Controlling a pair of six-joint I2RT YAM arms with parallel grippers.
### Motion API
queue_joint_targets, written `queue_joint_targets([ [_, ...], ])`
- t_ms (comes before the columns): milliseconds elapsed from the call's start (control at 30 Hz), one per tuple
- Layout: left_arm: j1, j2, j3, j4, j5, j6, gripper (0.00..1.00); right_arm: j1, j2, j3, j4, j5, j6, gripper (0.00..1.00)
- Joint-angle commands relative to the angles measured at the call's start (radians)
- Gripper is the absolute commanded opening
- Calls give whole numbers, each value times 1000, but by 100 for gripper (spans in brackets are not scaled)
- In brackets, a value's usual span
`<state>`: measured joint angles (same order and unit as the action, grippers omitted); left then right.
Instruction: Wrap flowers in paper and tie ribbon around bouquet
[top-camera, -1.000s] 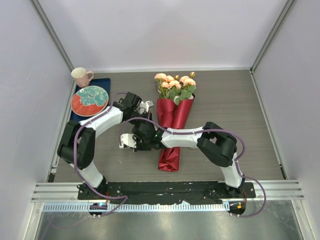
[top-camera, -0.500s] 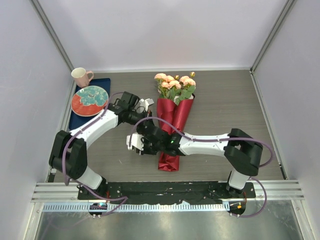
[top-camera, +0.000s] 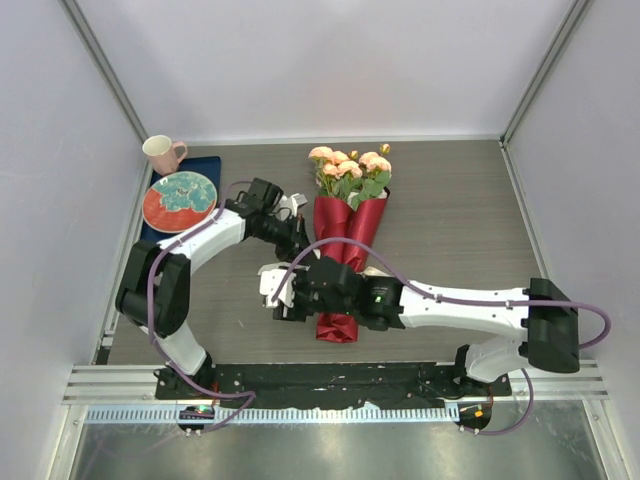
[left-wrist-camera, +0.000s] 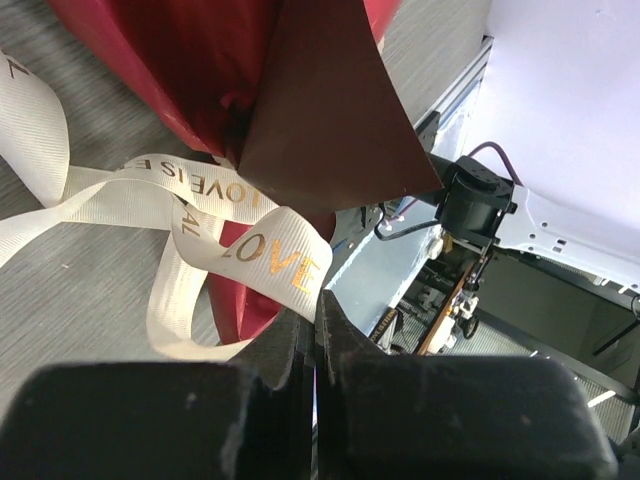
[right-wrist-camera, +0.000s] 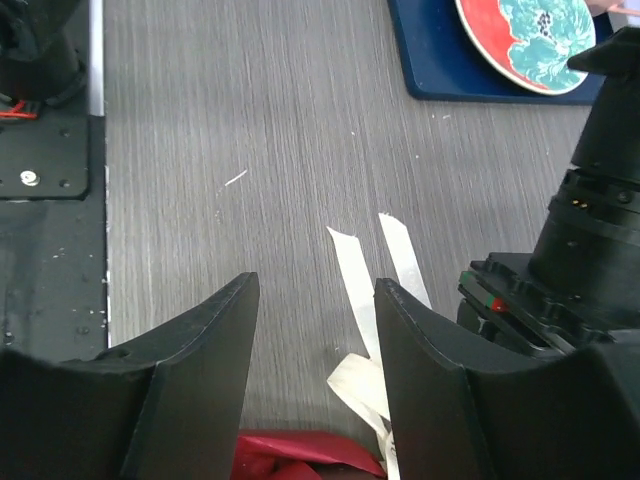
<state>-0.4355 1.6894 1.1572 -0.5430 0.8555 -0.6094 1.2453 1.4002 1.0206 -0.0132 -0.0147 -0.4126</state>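
Note:
The bouquet lies on the table with its pink-peach flowers (top-camera: 350, 168) at the far end and the red paper (top-camera: 345, 235) coned round the stems. The cream ribbon (left-wrist-camera: 270, 250), printed with gold letters, loops beside the paper (left-wrist-camera: 310, 90). My left gripper (left-wrist-camera: 313, 303) is shut on the ribbon right at the cone's left side (top-camera: 298, 238). My right gripper (right-wrist-camera: 315, 290) is open above the table, nothing between its fingers. Two loose ribbon ends (right-wrist-camera: 355, 270) lie flat just ahead of it, and the paper's edge (right-wrist-camera: 290, 455) shows below. From above, the right gripper (top-camera: 277, 293) hovers left of the cone's lower end.
A dark blue tray (top-camera: 205, 165) at the far left carries a red and teal plate (top-camera: 180, 200), with a pink mug (top-camera: 162, 153) behind it. My left wrist (right-wrist-camera: 590, 250) stands close behind the right gripper. Both grippers are near the cone.
My right gripper has gone from nearly shut to open and moved up, its arm stretching out flatter. The left gripper has stayed shut on the ribbon, barely moving.

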Motion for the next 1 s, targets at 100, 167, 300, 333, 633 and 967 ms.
queue_joint_targets([
  [100, 1, -25, 55, -8, 37, 5, 0, -1, 193, 45, 48, 128, -103, 56],
  [167, 3, -17, 79, -26, 43, 17, 0, -7, 259, 103, 62, 176, -132, 58],
  [300, 7, -5, 99, -49, 57, 31, 0, -17, 451, 225, 21, 209, -160, 64],
  [333, 20, 0, 105, -81, 39, 45, 0, -18, 471, 239, 19, 214, -172, 66],
  [633, 103, 27, 108, -153, 28, 131, 0, -69, 569, 299, 70, 113, -178, 79],
  [967, 119, 76, 124, -129, 2, 100, 0, -147, 599, 262, 157, -68, -126, 80],
])
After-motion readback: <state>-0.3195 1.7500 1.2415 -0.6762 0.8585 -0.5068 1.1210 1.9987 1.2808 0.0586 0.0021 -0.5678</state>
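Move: The ribbon's two loose tails lie on the table about 11 cm ahead of the open right hand, 7 cm to its left and 19 cm below. From that hand, the ribbon loop pinched by the left fingers is roughly 9 cm ahead, 4 cm right and 7 cm lower; the bouquet's waist is 8 cm ahead, 11 cm right. For the left hand, the bouquet's waist lies about 6 cm right, 2 cm back and 9 cm below, the tails some 12 cm left and 12 cm below. Still pinching the ribbon loop, the left hand rises about 2 cm, then draws it some 3 cm forward and 3 cm left while sinking again. The right hand plunges about 15 cm towards the loose tails, also going 10 cm forward and 5 cm left, its fingers tipping roughly 20 degrees further down and opening wider, and ends astride the tails, not yet closing. ##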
